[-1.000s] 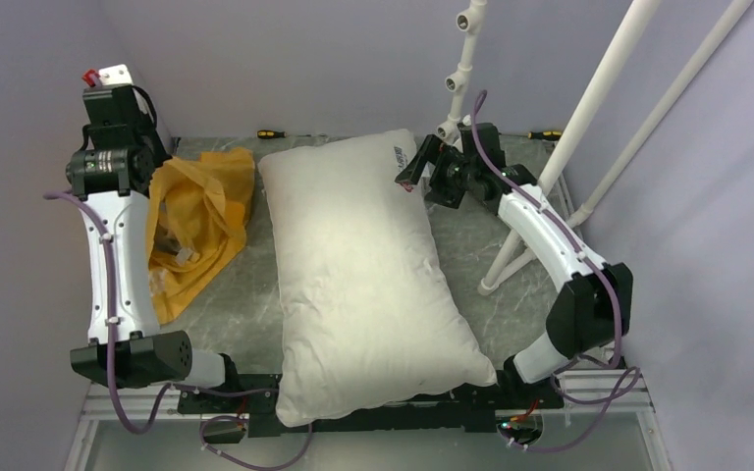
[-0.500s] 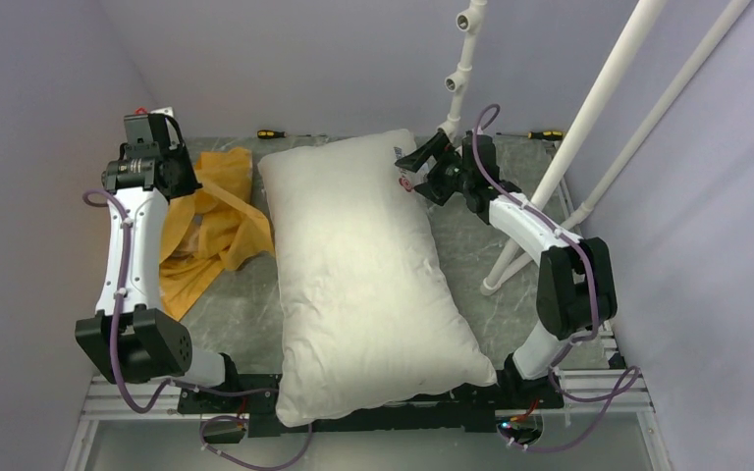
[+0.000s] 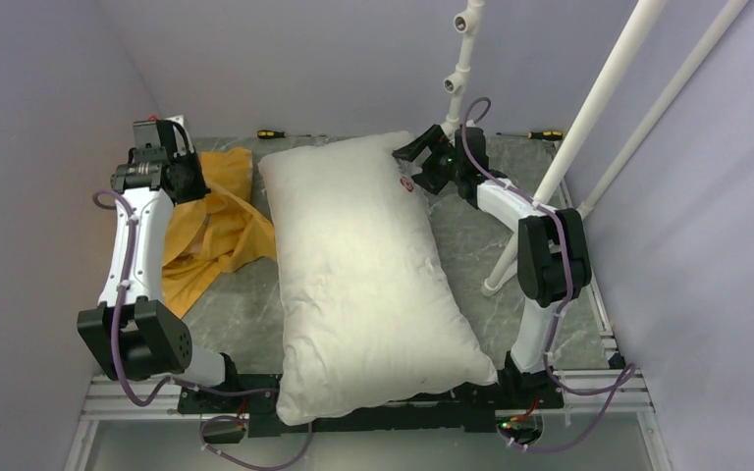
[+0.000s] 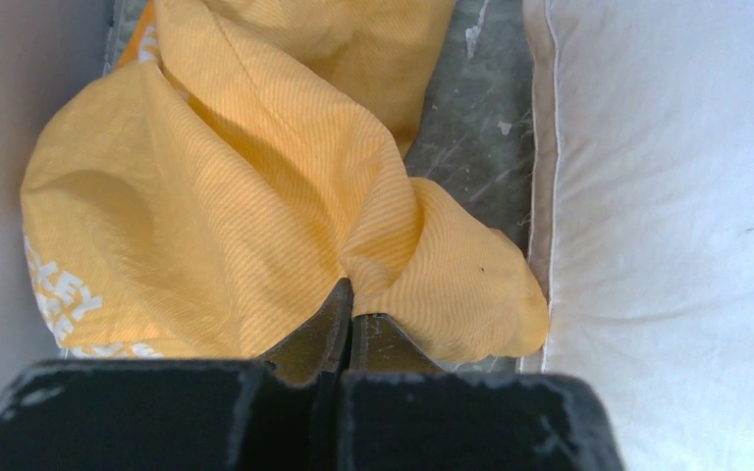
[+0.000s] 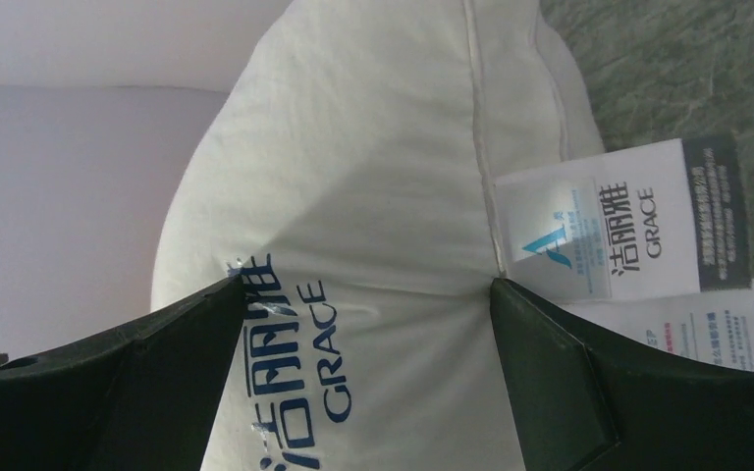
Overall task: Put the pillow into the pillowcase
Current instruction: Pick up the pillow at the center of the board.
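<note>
The white pillow (image 3: 363, 265) lies lengthwise down the middle of the table, with a small red logo at its far right corner. Crumpled to its left lies the orange-yellow pillowcase (image 3: 211, 231). My left gripper (image 3: 199, 186) is shut on a pinched fold of the pillowcase (image 4: 236, 177), fingertips (image 4: 350, 309) together, close to the pillow's edge (image 4: 668, 196). My right gripper (image 3: 407, 162) is open wide at the far right corner. In the right wrist view the printed pillow corner (image 5: 373, 147) fills the gap of the right gripper (image 5: 368, 285), and a white tag (image 5: 628, 221) lies beside one finger.
Two screwdrivers (image 3: 273, 133) (image 3: 547, 134) lie along the table's back edge. Slanted white poles (image 3: 589, 128) and a white pipe with fittings (image 3: 461, 69) stand at the back right. Grey marbled tabletop (image 3: 471, 255) shows right of the pillow. Walls close in on both sides.
My left arm swung right and lower, dragging the pillowcase fold toward the pillow. My right gripper moved left onto the pillow's far right corner, still open.
</note>
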`<state>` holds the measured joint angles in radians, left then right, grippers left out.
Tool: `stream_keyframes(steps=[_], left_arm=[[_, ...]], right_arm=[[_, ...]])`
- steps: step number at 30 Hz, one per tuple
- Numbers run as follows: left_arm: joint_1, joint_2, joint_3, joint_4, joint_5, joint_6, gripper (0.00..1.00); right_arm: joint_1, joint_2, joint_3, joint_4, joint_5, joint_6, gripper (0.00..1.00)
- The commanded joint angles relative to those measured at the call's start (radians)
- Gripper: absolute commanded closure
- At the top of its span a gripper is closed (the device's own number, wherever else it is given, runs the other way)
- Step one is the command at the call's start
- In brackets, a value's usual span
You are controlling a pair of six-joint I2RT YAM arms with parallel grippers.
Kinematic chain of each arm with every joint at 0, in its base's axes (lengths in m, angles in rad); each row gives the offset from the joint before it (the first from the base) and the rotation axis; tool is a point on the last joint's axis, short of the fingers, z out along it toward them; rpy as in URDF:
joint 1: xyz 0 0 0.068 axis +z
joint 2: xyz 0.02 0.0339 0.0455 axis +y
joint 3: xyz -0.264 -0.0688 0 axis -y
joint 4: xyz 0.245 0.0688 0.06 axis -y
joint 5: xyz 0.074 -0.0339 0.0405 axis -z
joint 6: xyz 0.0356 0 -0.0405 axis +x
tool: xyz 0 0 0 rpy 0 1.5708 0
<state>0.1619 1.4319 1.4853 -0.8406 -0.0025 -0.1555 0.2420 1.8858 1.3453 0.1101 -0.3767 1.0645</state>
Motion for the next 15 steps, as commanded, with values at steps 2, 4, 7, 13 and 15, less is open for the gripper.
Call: stream_keyframes(steps=[2,4,7,13,15], left_arm=[[-0.012,-0.005,-0.012,0.04,0.058,-0.022,1.0],[-0.017,-0.004,-0.013,0.04,0.065,-0.025,1.0],[-0.021,-0.005,-0.014,0.04,0.083,-0.028,1.0],[-0.027,-0.018,-0.014,0.024,0.111,-0.019,1.0],[-0.028,-0.032,-0.014,0.015,0.115,-0.014,1.0]], right_arm=[[0.022,0.08,0.093,0.026,-0.075,-0.022,0.0],[0.035,0.134,0.142,0.056,-0.153,-0.001,0.0],[0.069,0.189,0.185,0.134,-0.241,0.033,0.04],[0.107,0.171,0.104,0.452,-0.392,0.195,1.0],[0.113,0.11,0.072,0.426,-0.393,0.162,1.0]])
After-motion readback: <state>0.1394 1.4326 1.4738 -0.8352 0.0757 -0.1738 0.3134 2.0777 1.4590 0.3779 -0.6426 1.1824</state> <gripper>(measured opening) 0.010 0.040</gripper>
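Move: Just about 3 cm to the right hand's left, 1 cm farther out and a touch below lies the fabric of the pillow's far right edge that its open fingers will pinch. The pillow's far right corner is roughly 7 cm ahead, straight on; the red emblem sits some 4 cm back; the white tags hang about 4 cm to the right, level with the hand. From the left hand, that pillow edge lies some 40 cm right, 5 cm ahead and 8 cm below. Sweeping about 8 cm to its left across the pillow's far right edge, the right hand first dips about a centimetre, then lifts slightly, turning some 15 degrees counter-clockwise with its left side tipping up. Late in the sweep its wide-open fingers shut and pinch a fold of the cover beside the tags. The left hand keeps its shut grip on the yellow pillowcase, drifting about 2 cm right. ##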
